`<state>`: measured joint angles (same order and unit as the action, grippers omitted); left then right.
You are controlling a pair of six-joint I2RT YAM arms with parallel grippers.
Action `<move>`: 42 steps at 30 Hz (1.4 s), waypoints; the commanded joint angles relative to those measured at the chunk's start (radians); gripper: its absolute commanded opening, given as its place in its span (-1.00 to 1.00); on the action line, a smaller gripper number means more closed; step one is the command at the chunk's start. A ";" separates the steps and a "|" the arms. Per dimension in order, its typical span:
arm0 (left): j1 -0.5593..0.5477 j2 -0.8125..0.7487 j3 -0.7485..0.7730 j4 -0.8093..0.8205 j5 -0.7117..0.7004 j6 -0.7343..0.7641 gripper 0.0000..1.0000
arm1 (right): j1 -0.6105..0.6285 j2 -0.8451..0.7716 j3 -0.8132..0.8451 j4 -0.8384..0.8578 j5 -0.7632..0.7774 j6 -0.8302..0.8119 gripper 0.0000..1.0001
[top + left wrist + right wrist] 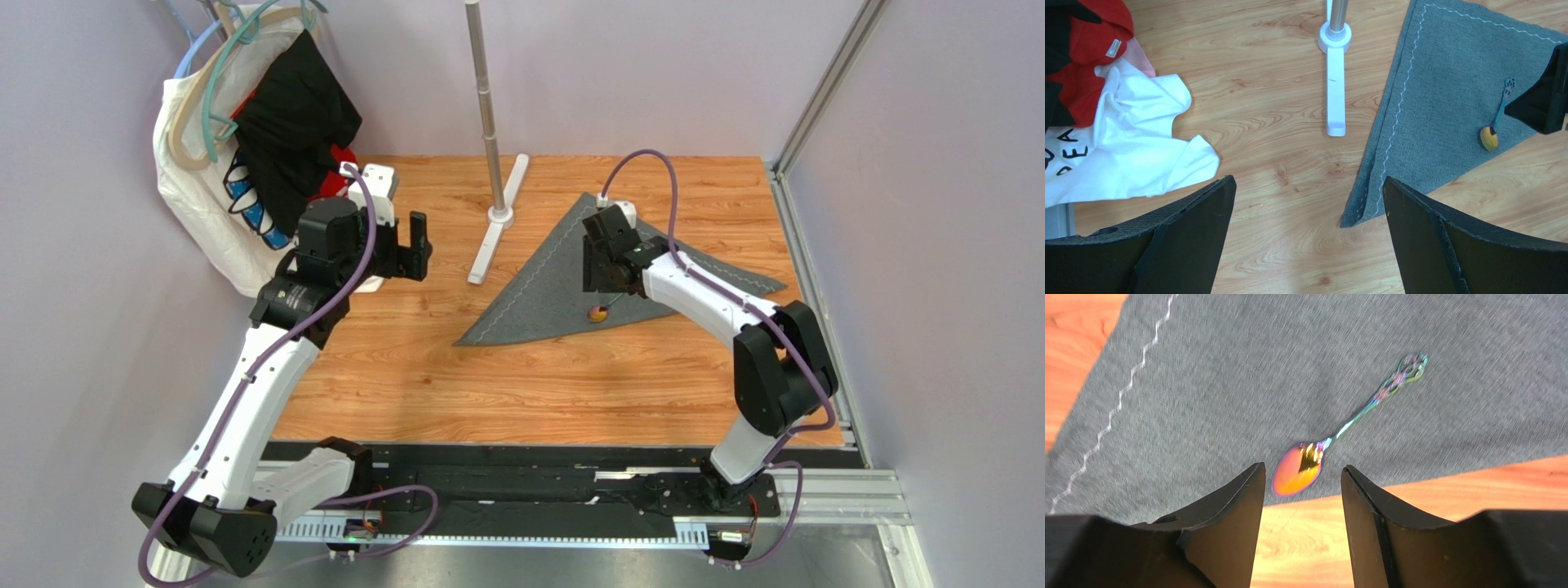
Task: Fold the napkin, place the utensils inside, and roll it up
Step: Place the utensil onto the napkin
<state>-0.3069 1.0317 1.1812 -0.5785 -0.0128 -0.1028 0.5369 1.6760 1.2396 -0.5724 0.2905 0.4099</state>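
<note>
The napkin [552,282] [1450,92] [1260,373], dark grey with a pale stitched line, lies folded into a triangle on the wooden table. One utensil, an iridescent spoon [597,314] [1489,138] [1352,419], rests on the cloth, its bowl at the near folded edge. My right gripper [604,292] [1303,467] hovers open just above the spoon's bowl, holding nothing. My left gripper [405,243] [1308,180] stands wide open over bare wood, left of the napkin's near-left corner.
A white stand foot with a metal pole [497,208] [1335,79] sits between the two grippers at the back. White, black and red clothes [264,135] [1137,141] hang and spill onto the table's back left. A metal frame rail [810,245] borders the right edge.
</note>
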 commanded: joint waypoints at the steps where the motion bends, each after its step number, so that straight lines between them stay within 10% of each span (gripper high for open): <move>1: 0.003 -0.009 -0.002 0.037 0.002 0.000 0.98 | -0.087 0.043 0.043 0.097 -0.066 -0.029 0.05; 15: 0.002 0.010 -0.003 0.039 0.036 -0.008 0.98 | -0.172 0.278 0.133 0.212 -0.194 -0.026 0.04; 42: 0.003 0.002 -0.003 0.043 0.057 -0.017 0.98 | -0.170 0.148 -0.019 0.128 -0.137 0.047 0.04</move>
<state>-0.3069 1.0428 1.1801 -0.5713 0.0292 -0.1066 0.3679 1.8919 1.2373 -0.4335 0.1402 0.4351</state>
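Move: The spoon lies on the folded napkin, its middle about 4 cm ahead of the right hand, 4 cm to its right and 8 cm below, with the handle slanting away forward and right and the bowl almost under the fingers. The napkin's middle is some 8 cm ahead and 2 cm right; the white stand foot is roughly 17 cm ahead and 17 cm left. From the left hand the spoon is about 9 cm ahead, 34 cm right and 27 cm below. Over the spoon's bowl and down beside its handle goes the right hand, arcing about 6 cm forward and 7 cm down with a slight shift right. Low at the napkin, it then draws back some 3 cm and a little right, its half-open fingers tipping a bit steeper and the right fingertip coming onto or against the handle. ##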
